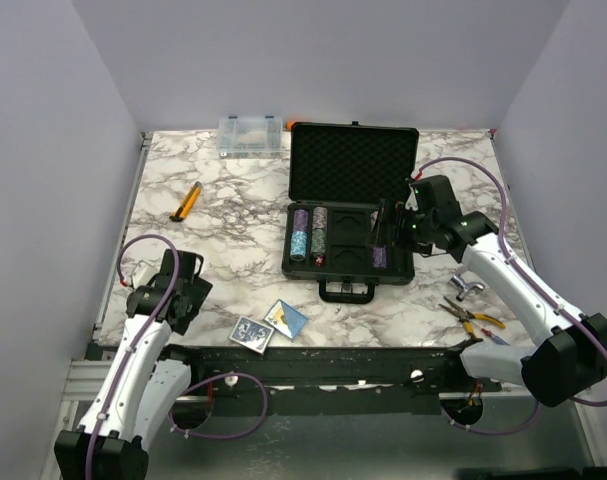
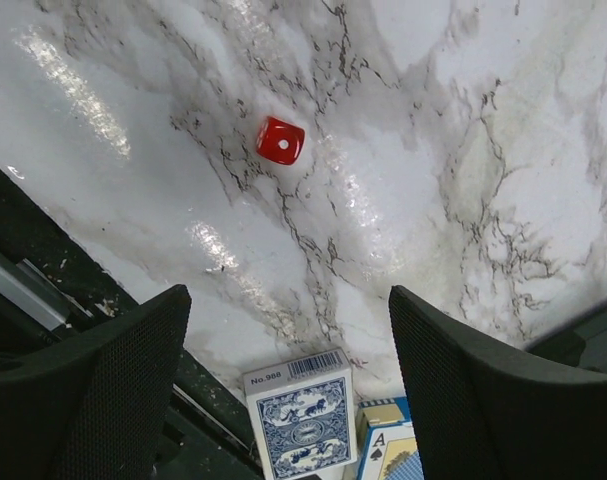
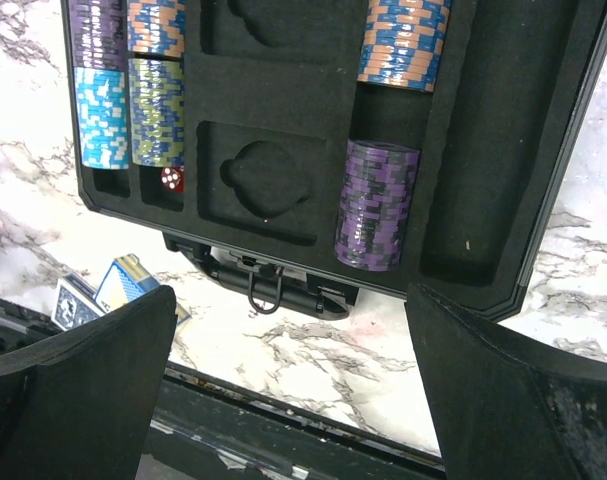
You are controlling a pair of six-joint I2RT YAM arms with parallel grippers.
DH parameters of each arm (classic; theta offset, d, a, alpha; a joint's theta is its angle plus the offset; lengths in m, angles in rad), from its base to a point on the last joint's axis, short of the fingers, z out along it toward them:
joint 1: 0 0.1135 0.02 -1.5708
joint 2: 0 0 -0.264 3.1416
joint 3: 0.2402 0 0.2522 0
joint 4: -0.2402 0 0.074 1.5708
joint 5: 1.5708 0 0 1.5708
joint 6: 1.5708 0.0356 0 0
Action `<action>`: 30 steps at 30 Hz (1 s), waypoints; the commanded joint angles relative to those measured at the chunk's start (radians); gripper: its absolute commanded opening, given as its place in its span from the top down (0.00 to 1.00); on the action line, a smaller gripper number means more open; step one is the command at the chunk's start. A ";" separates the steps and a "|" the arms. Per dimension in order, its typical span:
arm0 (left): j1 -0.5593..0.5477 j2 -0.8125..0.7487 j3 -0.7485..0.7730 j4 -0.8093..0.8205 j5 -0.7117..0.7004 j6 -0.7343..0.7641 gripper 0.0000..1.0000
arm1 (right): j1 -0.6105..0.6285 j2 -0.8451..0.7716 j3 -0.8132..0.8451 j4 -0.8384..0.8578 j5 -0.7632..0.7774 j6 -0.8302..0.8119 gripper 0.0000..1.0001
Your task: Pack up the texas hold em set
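The black case (image 1: 403,270) lies open mid-table, its foam lid (image 1: 353,160) raised at the back. Chip stacks (image 1: 310,232) fill the tray's left slots. On the right side sit a purple stack (image 3: 376,205) and an orange-blue stack (image 3: 403,40). One red die (image 3: 171,179) rests in the tray, and another die (image 2: 281,140) lies on the marble. Two blue-white card decks (image 2: 301,415) (image 2: 391,450) lie near the front edge. My left gripper (image 2: 288,295) hangs open above the marble left of the decks, holding nothing. My right gripper (image 3: 291,300) is open over the tray's right side, empty.
A clear organizer box (image 1: 250,135) stands at the back beside the lid. An orange-handled tool (image 1: 187,201) lies at the left. Pliers (image 1: 473,318) and a small metal piece (image 1: 468,288) lie right of the case. The table's black front rail (image 1: 333,360) runs just in front of the decks.
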 commanded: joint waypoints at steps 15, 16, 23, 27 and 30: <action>0.195 0.171 0.042 0.139 0.015 0.154 0.44 | 0.003 0.019 -0.004 0.004 0.051 -0.035 0.00; 0.205 0.183 0.039 0.150 0.024 0.157 0.44 | 0.003 0.019 -0.002 0.002 0.054 -0.038 0.00; 0.242 0.285 0.040 0.212 0.091 0.175 0.50 | 0.003 0.016 0.017 -0.020 0.076 -0.055 0.00; 0.245 0.320 0.045 0.241 0.104 0.187 0.57 | 0.002 0.007 0.014 -0.027 0.090 -0.064 0.00; 0.248 0.345 0.050 0.239 0.097 0.195 0.61 | 0.003 0.007 0.013 -0.028 0.095 -0.063 0.00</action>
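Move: The loose red die on the table lies about 4 cm ahead of the left hand, 3 cm to its left and some 7 cm below. The blue card deck is about 4 cm back and 12 cm right of the left hand; the yellow-and-blue card box is level with it, some 20 cm right. From the right hand, that same die lies roughly 43 cm left, 12 cm back and 15 cm below. The left hand eases about 5 cm forward-left, sinking 3 cm towards the loose die while its fingers half close. ##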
